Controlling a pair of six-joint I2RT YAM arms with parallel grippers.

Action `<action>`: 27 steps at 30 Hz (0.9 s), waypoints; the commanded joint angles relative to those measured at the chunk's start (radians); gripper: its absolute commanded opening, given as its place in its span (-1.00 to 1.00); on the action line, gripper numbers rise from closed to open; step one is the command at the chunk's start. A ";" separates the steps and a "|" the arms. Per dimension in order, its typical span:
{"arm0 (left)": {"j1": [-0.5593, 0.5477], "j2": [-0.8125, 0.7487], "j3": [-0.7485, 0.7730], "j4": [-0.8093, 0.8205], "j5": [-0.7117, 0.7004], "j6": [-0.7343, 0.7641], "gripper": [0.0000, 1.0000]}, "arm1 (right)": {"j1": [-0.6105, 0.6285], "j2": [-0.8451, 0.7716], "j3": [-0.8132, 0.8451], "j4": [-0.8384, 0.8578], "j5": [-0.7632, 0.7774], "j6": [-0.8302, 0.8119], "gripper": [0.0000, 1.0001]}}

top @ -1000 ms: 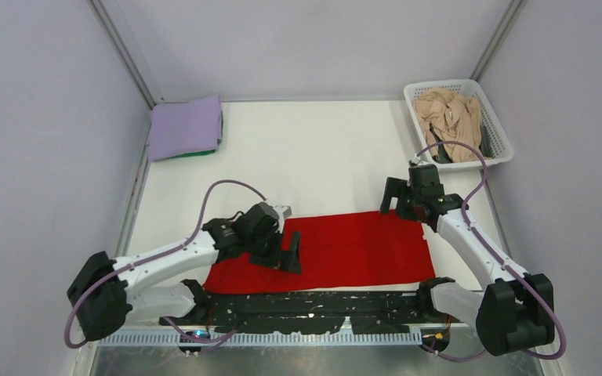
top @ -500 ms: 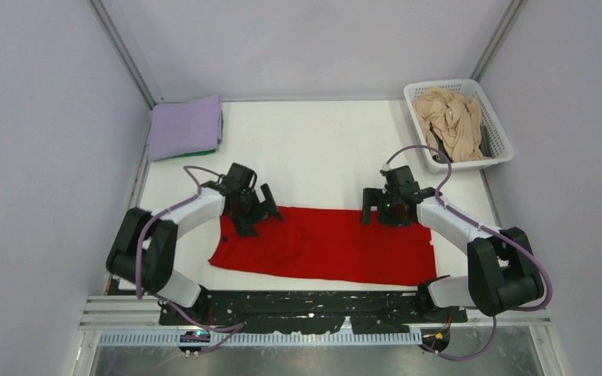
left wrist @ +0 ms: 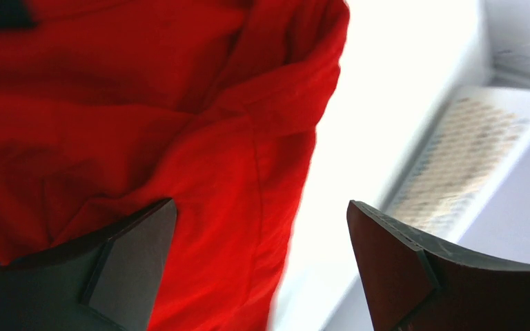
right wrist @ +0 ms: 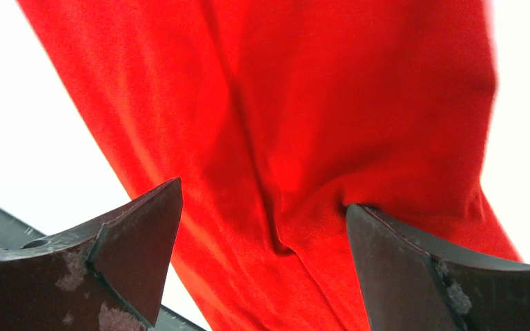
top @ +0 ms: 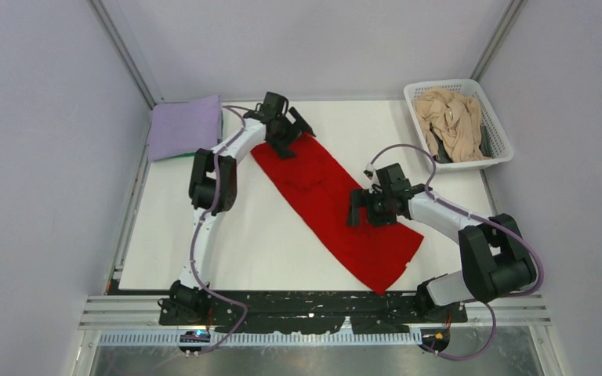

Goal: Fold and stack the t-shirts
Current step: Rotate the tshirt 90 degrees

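The bright red t-shirt [top: 331, 204] lies folded in a long strip, running diagonally from the back centre to the front right. My left gripper [top: 292, 138] is open over its far end; in the left wrist view [left wrist: 261, 207] red cloth [left wrist: 145, 124] lies under the left finger. My right gripper [top: 366, 216] is open over the strip's middle; in the right wrist view [right wrist: 262, 196] red cloth [right wrist: 331, 103] fills the gap between the jaws. The folded lavender t-shirt [top: 184, 125] lies on the green one [top: 197, 154] at the back left. The beige t-shirt [top: 448, 121] is crumpled in the basket.
The white lattice basket [top: 470, 84] stands at the back right corner; it shows blurred in the left wrist view [left wrist: 455, 158]. Grey walls enclose the white table [top: 204, 235] on three sides. A black rail [top: 313, 309] runs along the near edge.
The red shirt has swung from lying crosswise near the front to a diagonal. My left arm has reached far back with its end. My right gripper has shifted slightly forward and left.
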 commanded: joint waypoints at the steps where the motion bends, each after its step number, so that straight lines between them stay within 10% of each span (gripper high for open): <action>1: -0.041 0.163 0.134 0.232 0.103 -0.259 0.99 | 0.154 0.119 0.038 -0.036 -0.220 -0.014 0.91; 10: -0.067 0.269 0.214 0.470 -0.078 -0.438 0.99 | 0.311 0.137 0.173 -0.080 -0.197 -0.043 0.91; 27: 0.001 -0.205 0.174 0.304 -0.168 0.037 0.99 | 0.193 -0.290 0.052 -0.053 0.185 0.168 0.91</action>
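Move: The red t-shirt, folded into a long strip, runs slantwise under both hands. Its middle lies about 24 cm back and 13 cm right of the left hand, and some 10 cm left of and 1 cm ahead of the right hand; the cloth is just below the fingertips. The purple pile lies about 34 cm left of and 2 cm ahead of the left hand; the laundry basket is roughly 28 cm ahead of the right hand and 27 cm to its right. Open fingers of both hands keep resting on the strip and swing it clockwise: the left drags its far end forward and right about 8 cm while the right sweeps its near half left and back about 10 cm, turning counter-clockwise. Then the left curves forward and back leftward before rising about 5 cm; the right comes off the cloth, rising 9 cm as it returns forward and right. ##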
